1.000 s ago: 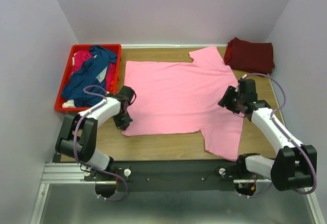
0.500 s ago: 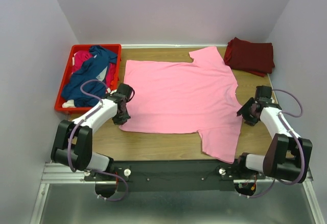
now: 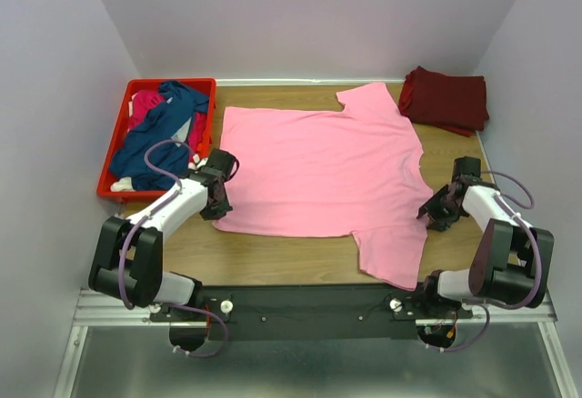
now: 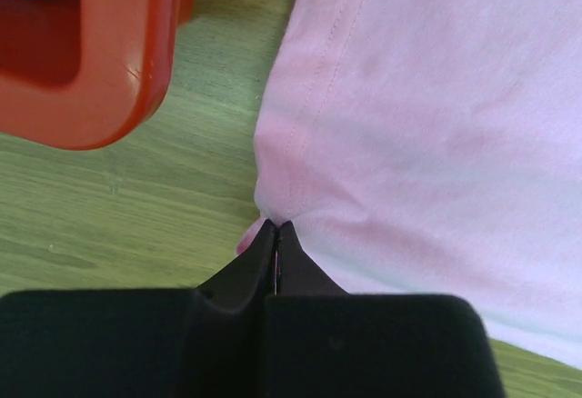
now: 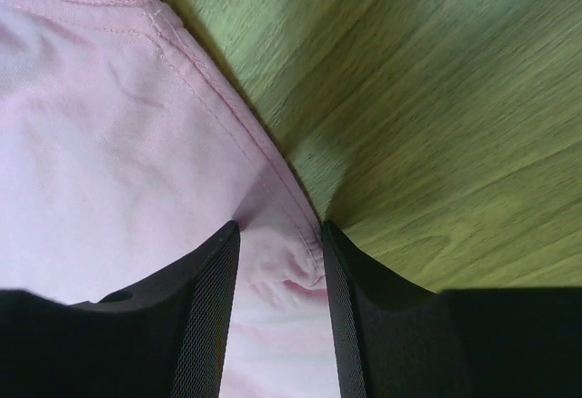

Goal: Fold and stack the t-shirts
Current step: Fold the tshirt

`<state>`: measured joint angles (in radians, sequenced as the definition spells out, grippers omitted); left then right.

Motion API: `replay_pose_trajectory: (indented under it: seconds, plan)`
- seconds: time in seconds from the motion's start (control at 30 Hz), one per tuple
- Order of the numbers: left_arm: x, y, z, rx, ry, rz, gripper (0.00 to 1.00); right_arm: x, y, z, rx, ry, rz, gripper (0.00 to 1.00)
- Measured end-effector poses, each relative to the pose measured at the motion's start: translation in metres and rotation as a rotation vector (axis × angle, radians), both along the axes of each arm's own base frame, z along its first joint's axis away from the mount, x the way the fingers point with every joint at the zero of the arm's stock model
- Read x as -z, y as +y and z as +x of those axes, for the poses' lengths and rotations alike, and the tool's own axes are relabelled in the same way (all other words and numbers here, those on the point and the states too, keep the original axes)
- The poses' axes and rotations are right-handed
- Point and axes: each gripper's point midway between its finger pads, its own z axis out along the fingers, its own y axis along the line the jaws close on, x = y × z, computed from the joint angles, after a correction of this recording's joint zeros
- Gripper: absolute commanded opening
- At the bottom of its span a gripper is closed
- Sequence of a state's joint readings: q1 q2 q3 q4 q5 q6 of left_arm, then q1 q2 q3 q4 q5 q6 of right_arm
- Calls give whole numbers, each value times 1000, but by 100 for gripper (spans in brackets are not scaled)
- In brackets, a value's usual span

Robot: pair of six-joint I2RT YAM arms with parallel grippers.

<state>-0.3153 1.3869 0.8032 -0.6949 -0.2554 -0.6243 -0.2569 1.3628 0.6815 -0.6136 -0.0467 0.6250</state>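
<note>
The light pink t-shirt [image 3: 318, 166] lies spread flat on the wooden table. My left gripper [image 3: 218, 200] is at its near left hem corner, and in the left wrist view it [image 4: 275, 225] is shut on a pinch of pink cloth [image 4: 427, 125]. My right gripper [image 3: 435, 214] is low at the shirt's right edge. In the right wrist view it [image 5: 277, 234] is open, its jaws astride the bunched pink seam [image 5: 136, 125]. The dark maroon t-shirt [image 3: 446, 98] lies folded at the back right. The navy [image 3: 159, 134] and magenta [image 3: 144, 105] t-shirts are heaped in the crate.
The red plastic crate [image 3: 118, 134] stands at the table's left edge, close to my left gripper; its corner shows in the left wrist view [image 4: 100, 62]. Bare wood [image 3: 282, 257] runs along the near edge, and the side walls stand close.
My right gripper has moved off the shirt's right side, outward and nearer, down to its right edge. My left gripper has shifted slightly with the hem corner.
</note>
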Motion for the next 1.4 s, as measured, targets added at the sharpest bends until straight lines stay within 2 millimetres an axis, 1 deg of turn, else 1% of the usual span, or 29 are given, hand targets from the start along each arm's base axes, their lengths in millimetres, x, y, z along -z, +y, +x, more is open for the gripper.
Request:
replay_pose_trajectory:
  seconds: [0.13, 0.3, 0.4, 0.53, 0.8, 1.0, 1.13, 1.17, 1.23, 1.27, 1.3, 1.33, 1.4]
  plan:
    - [1, 0, -2, 2, 1, -3, 0, 0, 4, -3, 6, -2, 17, 48]
    - [0, -1, 0, 9, -10, -5, 0, -5, 6, -12, 11, 10, 20, 48]
    - [-1, -1, 2, 12, -15, -6, 0, -8, 4, -18, 16, 35, 7, 49]
    - [-1, -2, 3, 15, -20, -9, 0, -13, -1, -18, 22, 45, -17, 49]
    - [-3, -5, 4, 28, -28, -26, 0, -12, 2, -22, 20, 63, -5, 49]
    - [-3, -7, 6, 38, -33, -33, 0, -3, 9, -29, 14, 94, 33, 46]
    - [-3, -7, 5, 39, -38, -36, 0, 0, 13, -34, 17, 106, 52, 39]
    - [-3, -7, 5, 40, -38, -38, 0, 0, 14, -34, 17, 106, 55, 28]
    - [-3, -7, 3, 41, -36, -41, 0, 0, 14, -33, 21, 105, 56, 18]
    - [-3, -7, 3, 41, -38, -42, 0, 0, 14, -33, 26, 103, 57, 8]
    - [-3, -7, 3, 41, -40, -43, 0, -1, 13, -33, 27, 99, 55, 3]
    - [-4, -7, 2, 42, -41, -43, 0, -2, 13, -32, 31, 94, 53, 1]
    - [-5, -7, 3, 44, -46, -44, 0, -6, 12, -30, 40, 72, 43, 1]
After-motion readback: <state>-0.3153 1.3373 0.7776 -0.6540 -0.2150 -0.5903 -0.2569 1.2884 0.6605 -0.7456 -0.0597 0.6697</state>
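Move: The right fingers stand half open over the pink t-shirt's right edge by the near shoulder. The spot to pinch lies about 3 cm back and 1 cm left of them, 1 cm lower. The near sleeve's middle is some 10 cm back and 8 cm left, the collar about 15 cm ahead and 1 cm left. The left hand already holds the near hem corner between its fingers, with that shoulder edge roughly 50 cm to its right and 5 cm back. The right fingers pinch the shirt's shoulder edge, going from half open to shut on the cloth. To get there the hand draws back about 3.5 cm along the edge towards the near sleeve, rising a little over a centimetre and sinking again, with a slight drift left. The left hand stays put and keeps its pinch on the hem corner. ##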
